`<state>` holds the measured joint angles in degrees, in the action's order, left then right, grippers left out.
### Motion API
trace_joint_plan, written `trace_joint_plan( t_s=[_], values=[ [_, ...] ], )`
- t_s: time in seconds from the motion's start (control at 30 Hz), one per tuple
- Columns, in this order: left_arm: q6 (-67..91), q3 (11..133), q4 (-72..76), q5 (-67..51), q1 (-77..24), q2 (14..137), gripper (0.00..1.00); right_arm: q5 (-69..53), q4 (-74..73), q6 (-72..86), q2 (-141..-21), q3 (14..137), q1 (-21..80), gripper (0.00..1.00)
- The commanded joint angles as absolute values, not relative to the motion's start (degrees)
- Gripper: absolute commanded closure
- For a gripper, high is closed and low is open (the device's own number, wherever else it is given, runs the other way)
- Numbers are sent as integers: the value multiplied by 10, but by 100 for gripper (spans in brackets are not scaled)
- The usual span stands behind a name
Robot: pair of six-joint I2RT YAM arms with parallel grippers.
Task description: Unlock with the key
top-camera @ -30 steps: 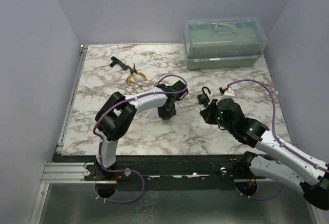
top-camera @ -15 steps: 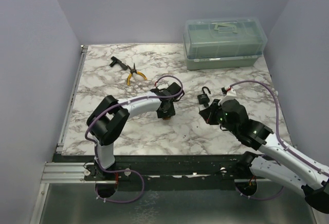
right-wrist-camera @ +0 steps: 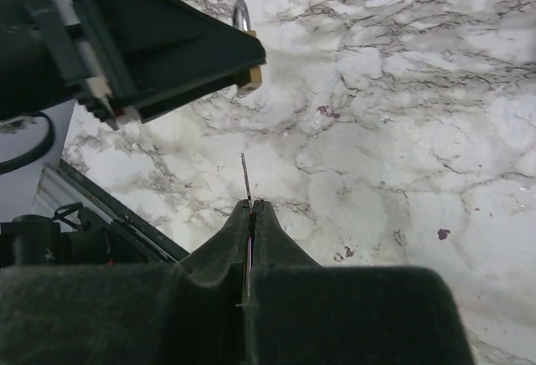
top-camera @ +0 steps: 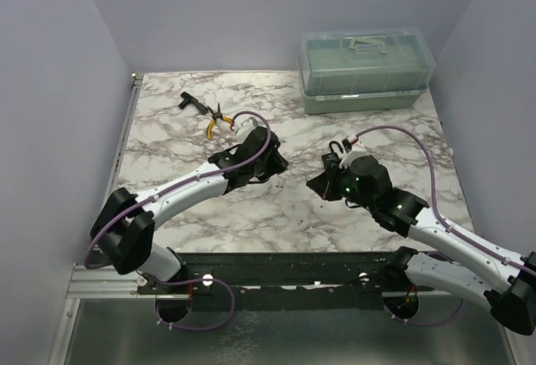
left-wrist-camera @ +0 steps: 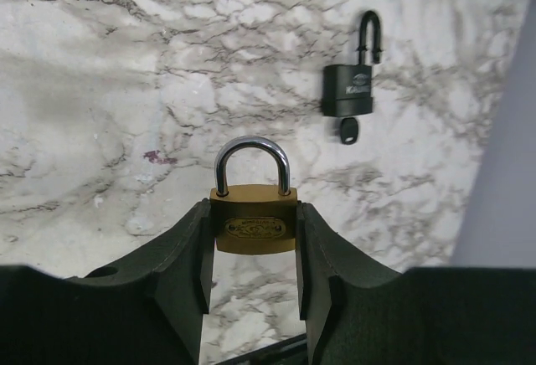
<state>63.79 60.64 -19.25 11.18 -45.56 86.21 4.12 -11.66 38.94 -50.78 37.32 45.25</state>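
Note:
In the left wrist view my left gripper (left-wrist-camera: 251,252) is shut on the body of a small brass padlock (left-wrist-camera: 252,226). The lock stands upright above the marble with its silver shackle closed. In the top view that gripper (top-camera: 273,164) hovers at mid-table. My right gripper (right-wrist-camera: 251,204) is shut on the key (right-wrist-camera: 246,177), a thin metal blade seen edge-on and sticking out past the fingertips. The blade points toward the brass padlock (right-wrist-camera: 249,72), with a clear gap between them. In the top view the right gripper (top-camera: 322,186) sits just right of the left one.
A black padlock (left-wrist-camera: 348,97) with an open shackle and its own key lies on the marble behind the grippers. Yellow-handled pliers (top-camera: 219,120) and a black tool (top-camera: 191,102) lie at the back left. A lidded plastic box (top-camera: 366,70) stands at the back right.
The left arm has swung out to the left, its gripper staying near mid-table with the brass padlock. The right gripper has moved left and nearer, toward the padlock, with the key.

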Motion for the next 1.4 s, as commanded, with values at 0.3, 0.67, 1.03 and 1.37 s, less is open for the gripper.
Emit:
trace_joint_plan(
  t_s=[0.3,0.67,1.03,1.37],
  values=[
    [805,461,-53,65,-391,689,100,-42,-6,380,-636,412,458,100],
    [835,426,-7,25,-389,680,100,-54,22,357,-725,470,474,100],
    [827,419,22,13,-389,692,100,-46,16,349,-745,478,475,100],
    [823,406,27,10,-390,694,100,-14,1,335,-739,485,475,100]
  ],
)
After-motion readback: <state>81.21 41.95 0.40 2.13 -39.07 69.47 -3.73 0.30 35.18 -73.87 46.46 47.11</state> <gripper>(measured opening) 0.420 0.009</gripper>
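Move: The right hand holds the key, and the brass padlock it is bound for sits in the left fingers, about 6 cm ahead, 8 cm to the left and 6 cm lower. From the left hand, the key is some 5 cm back, 7 cm right and 5 cm above. The open black padlock lies on the table about 8 cm ahead of the left hand, 15 cm right and 12 cm below; its key is 4 cm nearer the robot than that padlock. Leftward and somewhat forward, the right hand carries the pinched key about 8 cm towards the brass padlock's underside, dipping on the way and turning slightly counter-clockwise, then nearly settles. The left hand keeps its grip, rises about 5 cm, swings left and comes partly back, rolling nearly 30 degrees, right side up, to turn the padlock's bottom to the key. ##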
